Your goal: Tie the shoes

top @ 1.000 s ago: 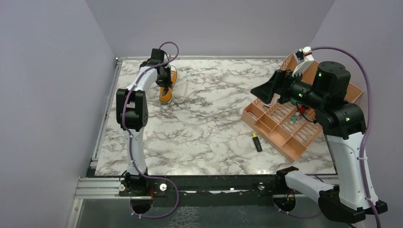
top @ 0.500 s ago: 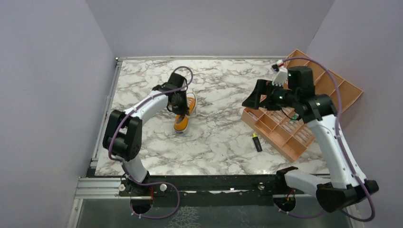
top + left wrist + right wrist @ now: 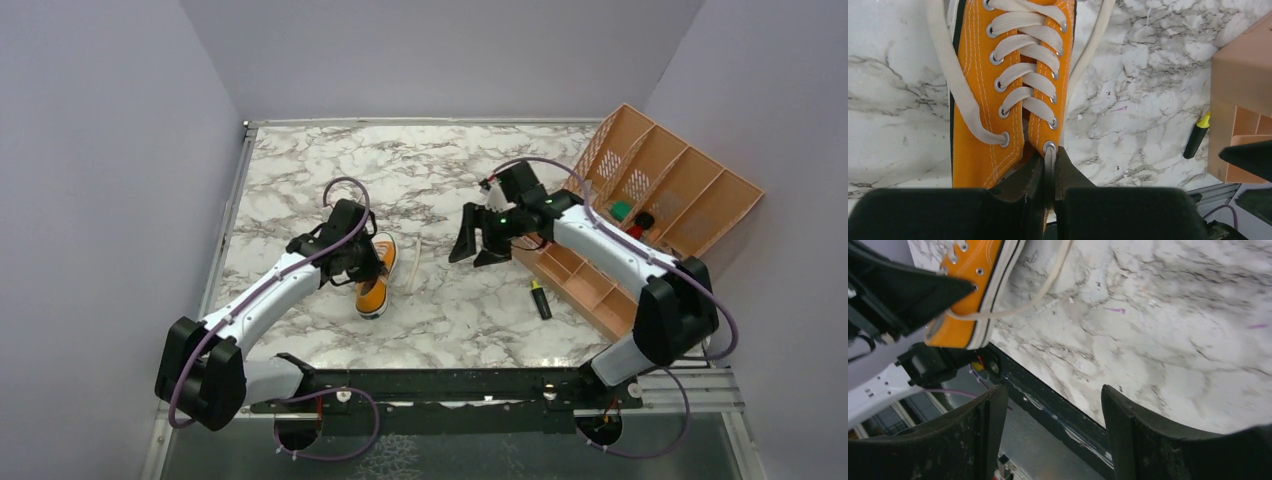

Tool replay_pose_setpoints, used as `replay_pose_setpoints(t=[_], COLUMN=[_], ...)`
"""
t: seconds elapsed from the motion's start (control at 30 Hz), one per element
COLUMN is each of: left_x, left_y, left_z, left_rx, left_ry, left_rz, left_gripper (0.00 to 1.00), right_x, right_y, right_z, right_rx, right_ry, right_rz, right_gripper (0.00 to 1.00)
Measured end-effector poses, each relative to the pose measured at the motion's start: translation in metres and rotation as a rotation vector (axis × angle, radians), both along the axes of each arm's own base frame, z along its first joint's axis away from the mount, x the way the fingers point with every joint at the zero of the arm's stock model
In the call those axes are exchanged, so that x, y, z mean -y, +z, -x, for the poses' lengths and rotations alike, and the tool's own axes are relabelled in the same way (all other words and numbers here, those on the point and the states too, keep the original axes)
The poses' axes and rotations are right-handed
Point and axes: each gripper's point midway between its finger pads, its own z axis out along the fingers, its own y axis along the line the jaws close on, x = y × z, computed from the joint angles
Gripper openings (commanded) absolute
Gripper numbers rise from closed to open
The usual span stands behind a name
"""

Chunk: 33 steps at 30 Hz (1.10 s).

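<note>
The orange sneaker [image 3: 373, 288] lies on the marble table left of centre, heel toward the near edge. It fills the left wrist view [image 3: 978, 125], white laces crossed through its eyelets. My left gripper [image 3: 371, 262] is shut at the shoe's opening [image 3: 1049, 161], pinching the white lace where it leaves the top right eyelet. One loose lace end [image 3: 413, 262] trails on the table right of the shoe; it also shows in the right wrist view [image 3: 1048, 282]. My right gripper [image 3: 470, 250] is open and empty, low over the table right of the shoe [image 3: 973, 285].
A peach divided organizer tray [image 3: 600, 285] lies at the right, with a tilted peach rack [image 3: 670, 180] behind it holding small items. A black marker with a yellow cap [image 3: 541, 300] lies beside the tray; it also shows in the left wrist view [image 3: 1196, 137]. The table's black front rail [image 3: 1058, 415] is near.
My left gripper has dragged the shoe from the far left corner toward the near middle. My right arm has swung down and left from above the tray to beside the shoe, still open.
</note>
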Motion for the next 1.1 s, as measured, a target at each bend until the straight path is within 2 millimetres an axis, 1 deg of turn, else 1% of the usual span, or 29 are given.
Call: replay_pose_setpoints(t=[0.03,0.1,0.2,0.23,0.27,0.37,0.47,0.6,0.63,0.73,0.83,0.87,0.9,0.93,1.03,1.07,1.1], left_x=[-0.003,-0.004,-0.001,0.000,0.001,0.006,0.009,0.013,0.013,0.014,0.015,0.015,0.016,0.017,0.021,0.025,0.028], left_y=[-0.006,-0.011,-0.010,-0.010,-0.009,-0.010,-0.010,-0.013,-0.013,-0.014,-0.015,-0.016,-0.015,-0.015,-0.015,-0.017,-0.020], left_z=[0.007,0.012,0.009,0.007,0.006,0.002,0.000,0.000,0.001,0.002,0.003,0.004,0.004,0.005,0.004,0.004,0.004], left_rx=[-0.021,-0.044,-0.040,-0.036,-0.034,-0.036,-0.035,-0.047,-0.048,-0.051,-0.055,-0.056,-0.056,-0.058,-0.054,-0.061,-0.069], left_ry=[0.018,0.036,0.047,0.051,0.055,0.063,0.063,0.052,0.050,0.045,0.038,0.033,0.030,0.022,0.009,-0.001,-0.012], left_rz=[0.001,0.004,0.017,0.023,0.029,0.048,0.061,0.072,0.073,0.078,0.082,0.084,0.087,0.094,0.113,0.124,0.131], left_gripper=[0.04,0.04,0.04,0.04,0.04,0.04,0.04,0.04,0.04,0.04,0.04,0.04,0.04,0.04,0.05,0.09,0.15], right_x=[-0.011,-0.032,-0.059,-0.066,-0.079,-0.106,-0.117,-0.120,-0.118,-0.116,-0.111,-0.110,-0.108,-0.103,-0.086,-0.078,-0.066], right_y=[-0.007,-0.024,-0.053,-0.041,-0.069,-0.086,-0.101,-0.120,-0.126,-0.130,-0.133,-0.134,-0.136,-0.136,-0.136,-0.135,-0.134], right_z=[-0.002,-0.005,-0.015,-0.031,-0.032,-0.056,-0.069,-0.088,-0.091,-0.099,-0.100,-0.100,-0.100,-0.099,-0.092,-0.088,-0.082], right_rx=[-0.007,-0.043,-0.100,-0.061,-0.104,-0.079,-0.054,-0.014,-0.004,0.032,0.066,0.082,0.098,0.115,0.138,0.139,0.137], right_ry=[0.005,0.002,-0.026,-0.062,-0.051,-0.091,-0.120,-0.141,-0.140,-0.141,-0.145,-0.144,-0.150,-0.150,-0.159,-0.157,-0.151], right_rz=[0.001,0.009,0.069,0.072,0.125,0.199,0.269,0.367,0.390,0.435,0.489,0.507,0.519,0.535,0.560,0.570,0.582], right_gripper=[0.67,0.63,0.63,0.63,0.63,0.63,0.63,0.62,0.61,0.53,0.31,0.20,0.04,0.01,0.01,0.01,0.01])
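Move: The loose lace end lies flat on the table, roughly 12 cm ahead of the open right hand, 12 cm to its left and 14 cm below. From that hand the shoe's middle is about 23 cm left, 2 cm ahead and 11 cm down, and the highlighter some 16 cm right, 4 cm back and 14 cm down. From the left hand, the loose end is about 12 cm ahead, 8 cm right and 10 cm down. Right hand dips about 13 cm, forward and left, pinches the lace end, draws right; left keeps its lace. ##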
